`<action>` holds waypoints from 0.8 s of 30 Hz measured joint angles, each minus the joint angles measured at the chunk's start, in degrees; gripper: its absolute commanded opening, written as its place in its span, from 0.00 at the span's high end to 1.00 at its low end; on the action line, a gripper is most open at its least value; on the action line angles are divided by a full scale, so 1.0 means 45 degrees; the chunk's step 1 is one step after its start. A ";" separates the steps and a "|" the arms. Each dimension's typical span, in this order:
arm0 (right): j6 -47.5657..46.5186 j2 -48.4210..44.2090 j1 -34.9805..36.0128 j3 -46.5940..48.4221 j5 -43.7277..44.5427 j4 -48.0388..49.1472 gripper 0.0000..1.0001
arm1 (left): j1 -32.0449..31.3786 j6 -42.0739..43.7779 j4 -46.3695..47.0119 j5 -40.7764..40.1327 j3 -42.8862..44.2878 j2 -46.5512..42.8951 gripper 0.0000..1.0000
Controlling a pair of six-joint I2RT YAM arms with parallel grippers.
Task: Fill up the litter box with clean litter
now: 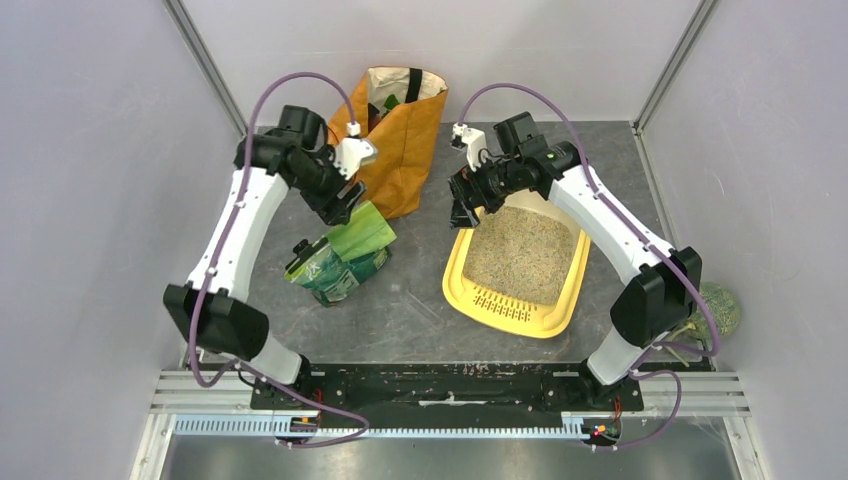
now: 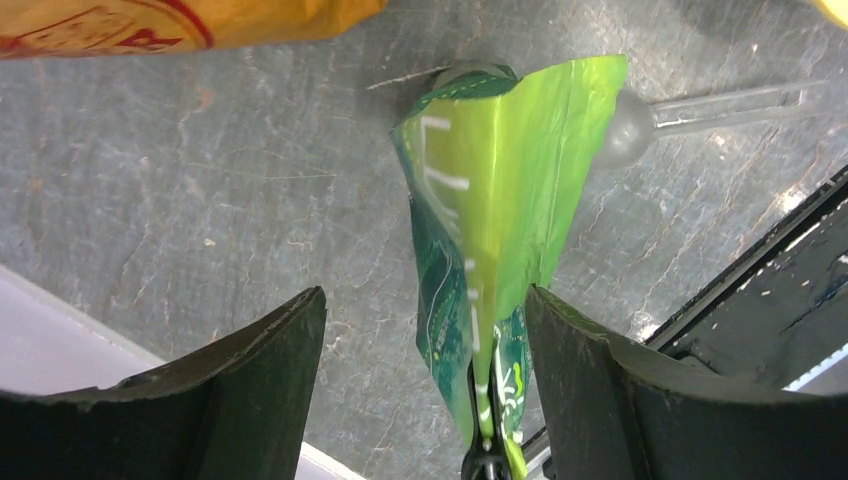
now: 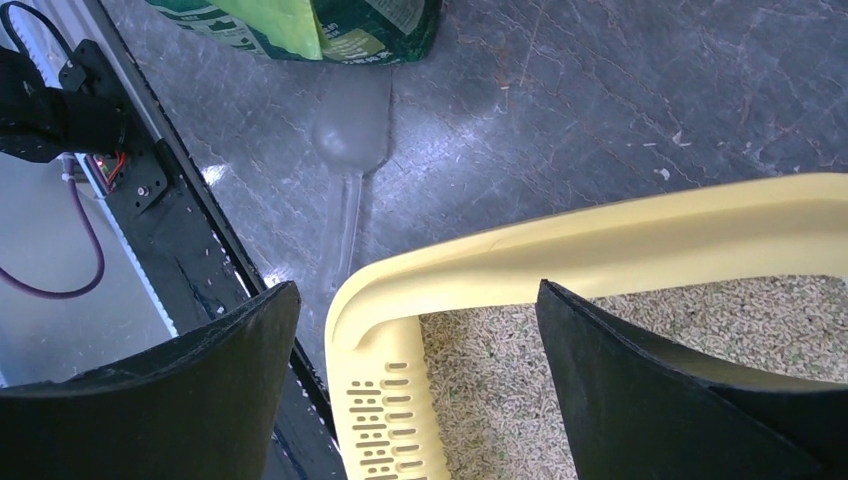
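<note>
The yellow litter box (image 1: 510, 318) lies right of centre, and beige clean litter (image 1: 518, 255) covers its floor. A green printed bag (image 1: 345, 255) stands left of it with its top folded and held by a black clip (image 2: 487, 465). My left gripper (image 1: 345, 205) hangs just above that bag. In the left wrist view the gripper (image 2: 425, 300) is open, and the bag's top (image 2: 510, 170) rises between the fingers, close to the right one, unpinched. My right gripper (image 1: 462, 212) hovers open over the box's far left corner. The right wrist view shows the gripper (image 3: 418, 295) above the rim (image 3: 600, 240) and the litter (image 3: 490, 380).
An orange shopping bag (image 1: 405, 130) stands at the back between the arms. A clear plastic scoop (image 3: 350, 130) lies on the grey table between the green bag (image 3: 330, 25) and the box. The black base rail (image 1: 450, 385) runs along the near edge. Grey walls close both sides.
</note>
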 measured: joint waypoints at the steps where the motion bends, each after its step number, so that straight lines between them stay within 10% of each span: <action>1: 0.0044 -0.0019 0.0000 -0.0019 0.0049 0.0015 0.05 | -0.0146 -0.0010 0.0015 -0.0112 0.0010 0.0243 0.23; 7: 0.0223 -0.0539 -0.0010 -0.0481 0.0364 0.0073 0.05 | -0.1059 -0.0500 -0.0044 -0.0253 -0.0301 0.1200 0.35; 13: 0.0374 -0.0670 -0.0010 -0.0525 0.0476 0.0078 0.05 | -0.1345 -0.2084 0.0102 -0.0646 -0.0986 0.1486 0.98; 24: 0.0573 -0.0695 -0.0010 -0.0529 0.0641 0.0170 0.05 | 0.2307 -0.5100 -0.0908 0.0359 0.0117 0.1632 0.98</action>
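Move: Below the open left hand, the litter bag's green top flap lies about 8 cm down, 4 cm to the right and 2 cm back. The orange bag stands roughly 10 cm ahead and 11 cm right of that hand, while the clear scoop is some 13 cm back and 16 cm right, on the table about 22 cm lower. From the right hand, the flap is around 22 cm left, 3 cm back and 6 cm below. Dropping about 6 cm and easing some 3 cm right, the left hand brings its open fingers down over the litter bag's top and shuts them, pinching the green film. It then swings about 6 cm left, rising slightly and coming a little forward, turning counter-clockwise some 25 degrees while its fingers tip back towards the base. ##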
